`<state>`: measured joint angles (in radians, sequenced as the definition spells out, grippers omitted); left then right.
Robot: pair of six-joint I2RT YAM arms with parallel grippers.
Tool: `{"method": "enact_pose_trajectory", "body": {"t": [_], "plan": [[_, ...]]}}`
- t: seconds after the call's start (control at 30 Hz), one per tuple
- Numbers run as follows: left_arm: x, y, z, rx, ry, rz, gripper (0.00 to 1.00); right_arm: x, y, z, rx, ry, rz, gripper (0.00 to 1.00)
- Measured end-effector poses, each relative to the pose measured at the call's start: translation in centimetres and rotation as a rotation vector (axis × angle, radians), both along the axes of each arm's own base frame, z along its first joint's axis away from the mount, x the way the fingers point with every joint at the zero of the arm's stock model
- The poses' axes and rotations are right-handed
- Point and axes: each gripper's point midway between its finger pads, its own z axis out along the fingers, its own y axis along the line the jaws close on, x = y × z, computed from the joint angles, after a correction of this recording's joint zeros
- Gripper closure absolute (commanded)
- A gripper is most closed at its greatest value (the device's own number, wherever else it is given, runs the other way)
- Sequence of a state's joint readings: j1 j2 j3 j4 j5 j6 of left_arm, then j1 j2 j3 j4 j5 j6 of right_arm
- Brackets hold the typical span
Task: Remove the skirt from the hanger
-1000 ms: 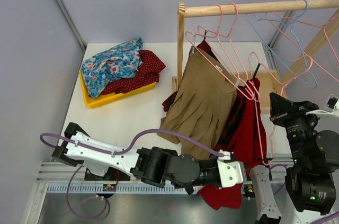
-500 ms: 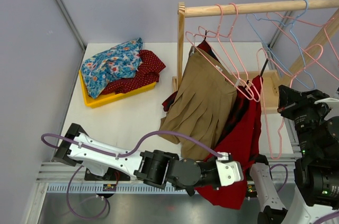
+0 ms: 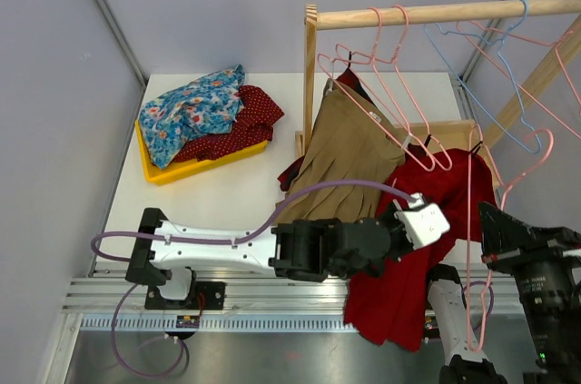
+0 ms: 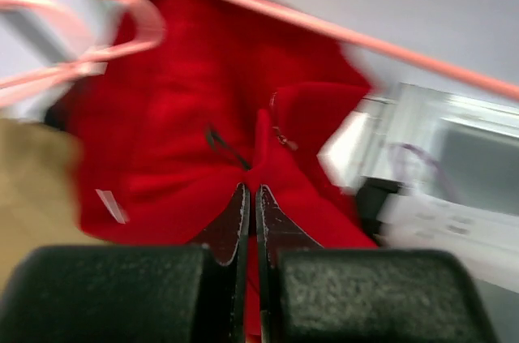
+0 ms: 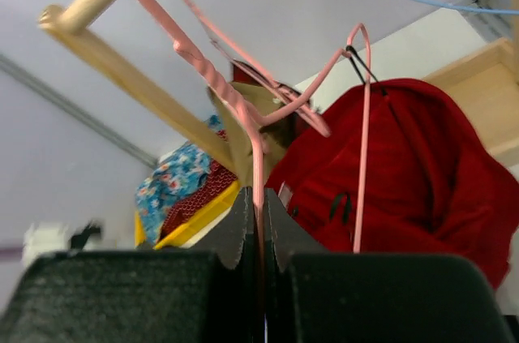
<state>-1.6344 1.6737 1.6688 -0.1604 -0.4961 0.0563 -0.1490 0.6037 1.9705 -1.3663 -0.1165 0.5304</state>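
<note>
The red skirt [image 3: 408,275] is bunched up at the front right, and my left gripper [image 4: 251,192] is shut on a fold of it [image 4: 203,100]. The left arm's white wrist [image 3: 423,221] sits against the cloth. My right gripper [image 5: 259,197] is shut on the wire of a pink hanger [image 5: 256,144], which runs down the right side in the top view [image 3: 470,257]. In the right wrist view a black loop of the skirt [image 5: 354,57] seems to lie over the hanger's corner, with the skirt [image 5: 405,165] below it.
A tan skirt [image 3: 349,166] hangs on other pink hangers from the wooden rail [image 3: 436,12]. A blue hanger [image 3: 490,66] hangs further right. A yellow tray [image 3: 204,164] with floral and red dotted clothes sits at the back left. The rack's wooden base [image 3: 457,134] lies behind the skirt.
My left gripper has sunk a little and swung away with the red skirt, bunching it. The right arm has drawn the pink hanger right and toward the near edge.
</note>
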Motion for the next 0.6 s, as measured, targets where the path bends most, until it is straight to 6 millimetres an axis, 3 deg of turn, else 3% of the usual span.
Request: {"method": "enact_pose_trajectory", "body": {"t": [0.13,0.23,0.4,0.6], "plan": [[3.5,2.5,1.0,0.03,-0.063,0.142,1.0,-3.4,3.5,2.1,0.038,-0.091,0.165,1.0],[5.8,5.8,1.8,0.057,-0.096,0.243,1.0,-5.3,7.0,2.3,0.094,-0.091,0.362,1.0],[9.3,14.5,4.1,0.056,-0.136,0.441,1.0,-7.7,10.9,2.1,0.105,-0.054,0.608,1.0],[10.2,27.0,10.0,-0.142,-0.109,0.573,1.0,-11.3,13.7,1.1,0.094,-0.038,0.838,1.0]]}}
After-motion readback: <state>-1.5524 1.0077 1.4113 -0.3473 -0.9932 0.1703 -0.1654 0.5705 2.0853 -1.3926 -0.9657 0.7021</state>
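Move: Some 42 cm to the left and 40 cm ahead of the left hand, which already pinches the red skirt, sits the yellow bin, about 33 cm lower. The khaki skirt hangs roughly 20 cm ahead and 6 cm left, the rack's left post 33 cm ahead and 16 cm left. From the right hand, gripping the hanger wire by its neck, the strap still hooked on the hanger is about 12 cm ahead, 4 cm right and slightly higher. Hauling the pinched red skirt left towards the bin, the left hand sweeps about 27 cm sideways while going some 10 cm forward and 10 cm up, swinging about 30 degrees counter-clockwise. The right hand keeps its grip on the hanger, follows left roughly 14 cm but draws back 11 cm, and turns nearly 50 degrees counter-clockwise, so the hands spread apart. ##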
